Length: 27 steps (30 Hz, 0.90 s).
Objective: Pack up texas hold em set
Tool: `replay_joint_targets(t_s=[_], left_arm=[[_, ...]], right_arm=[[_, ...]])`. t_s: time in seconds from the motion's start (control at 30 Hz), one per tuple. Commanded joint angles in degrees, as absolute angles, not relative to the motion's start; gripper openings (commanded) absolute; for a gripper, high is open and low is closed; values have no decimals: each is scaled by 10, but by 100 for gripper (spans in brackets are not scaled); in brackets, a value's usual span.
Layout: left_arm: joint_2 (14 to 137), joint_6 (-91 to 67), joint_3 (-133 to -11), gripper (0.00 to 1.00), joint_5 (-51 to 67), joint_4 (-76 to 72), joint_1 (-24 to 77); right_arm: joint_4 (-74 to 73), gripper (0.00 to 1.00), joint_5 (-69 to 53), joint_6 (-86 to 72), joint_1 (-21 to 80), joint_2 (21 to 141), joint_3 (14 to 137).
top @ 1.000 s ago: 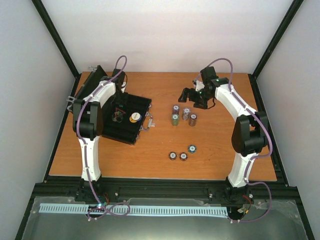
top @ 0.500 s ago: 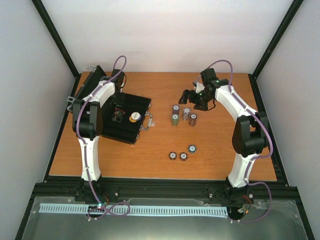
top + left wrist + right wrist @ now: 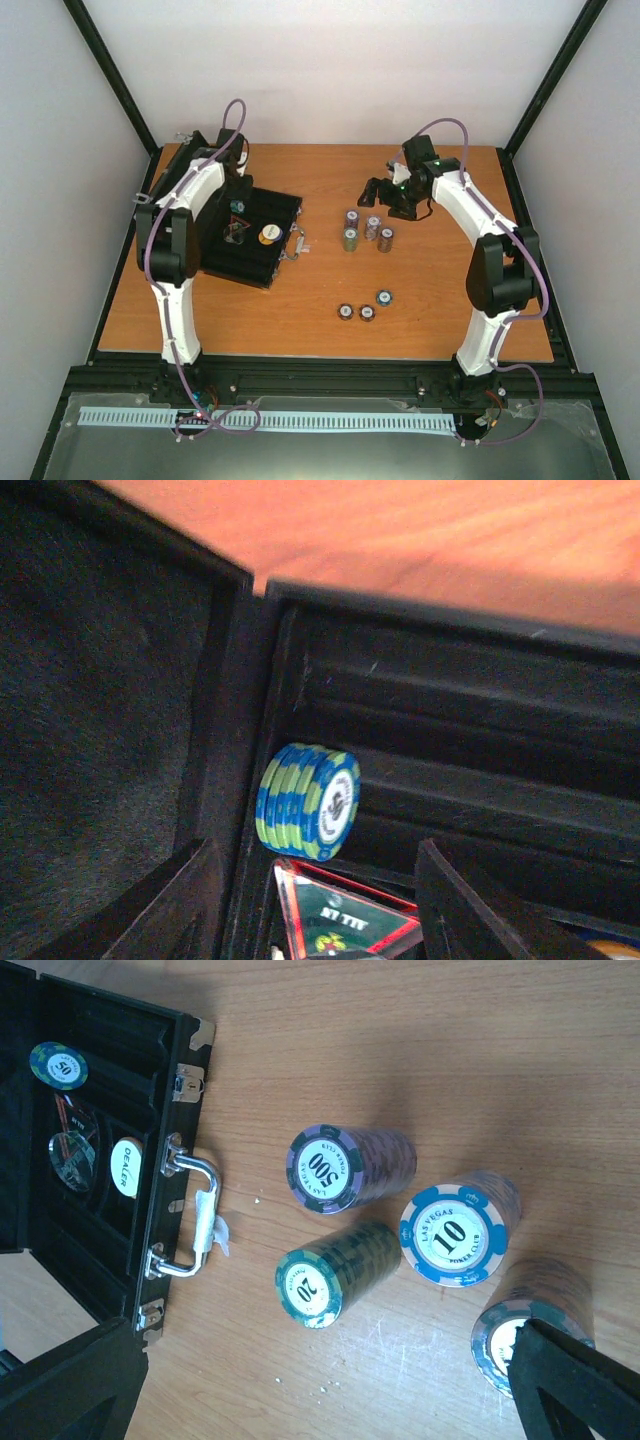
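The black case [image 3: 255,262] lies open at the left of the table. In its grooved tray sit a blue-and-green chip stack [image 3: 310,800] on edge, a dark triangular token [image 3: 345,925] and a round dealer disc [image 3: 269,235]. My left gripper [image 3: 330,910] hangs open just above the tray, its fingers apart and off the stack. Several chip stacks stand on the table: purple 500 [image 3: 325,1168], green 20 [image 3: 312,1287], blue 10 [image 3: 450,1232], and another [image 3: 520,1310] half hidden by a finger. My right gripper [image 3: 320,1390] hovers open above them, holding nothing.
Three short chip stacks [image 3: 366,308] sit nearer the front of the table. The case's felt-lined lid [image 3: 90,680] stands up at the far left. Its silver handle [image 3: 190,1215] faces the standing stacks. Walls close in the table on three sides.
My left gripper has risen higher above the tray, leaving the blue-and-green stack uncovered in its groove. The right arm has barely moved.
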<state>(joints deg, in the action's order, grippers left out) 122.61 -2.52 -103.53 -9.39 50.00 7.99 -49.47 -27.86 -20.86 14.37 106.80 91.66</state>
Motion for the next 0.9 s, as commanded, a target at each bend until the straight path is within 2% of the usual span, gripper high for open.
replay_joint_targets(t_s=[0.0, 0.13, 0.3, 0.43, 0.6, 0.7, 0.87], left_arm=[[1171, -20, -1045, 56, -24, 467, 74], [1142, -28, -1041, 57, 16, 461, 81], [1092, -44, -1022, 73, 67, 435, 97], [1063, -61, -1021, 72, 124, 422, 113], [1023, -33, -1020, 76, 117, 445, 175], [1012, -57, -1014, 93, 150, 471, 190], [966, -91, -946, 95, 162, 458, 210]], right_arm=[[-487, 100, -278, -208, 140, 1040, 917], [-501, 100, -247, -194, 140, 1027, 921], [-524, 100, -210, -168, 140, 997, 914], [-555, 100, -159, -149, 160, 966, 886], [-590, 100, -76, -139, 212, 909, 822], [-607, 100, -43, -148, 244, 870, 764], [-617, 100, -26, -185, 288, 797, 668]])
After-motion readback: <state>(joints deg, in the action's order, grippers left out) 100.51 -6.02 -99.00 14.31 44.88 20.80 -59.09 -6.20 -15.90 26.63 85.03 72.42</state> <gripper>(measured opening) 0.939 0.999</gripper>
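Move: From my right hand the nearest low blue-green chip stack lies about 13 cm back, 1 left, 14 down; two low dark stacks are 17 back, 6 and 12 left; the tall brown stack is 2 ahead, 1 left. From my left hand the tall 500 stack is some 38 cm right, 1 ahead, 5 down; the 20 stack 38 right, 7 back; the 50 stack in the case 3 ahead, 1 right. I lift my left hand out of the case and sweep it right, about 17 cm each way, drawing back some 6, towards the tall stacks; the fingers spread wide and their tips swing right as the wrist turns clockwise. My open right hand rises slightly, then pulls back about 13 cm towards the low blue-green stack, its leftward lean straightening. ##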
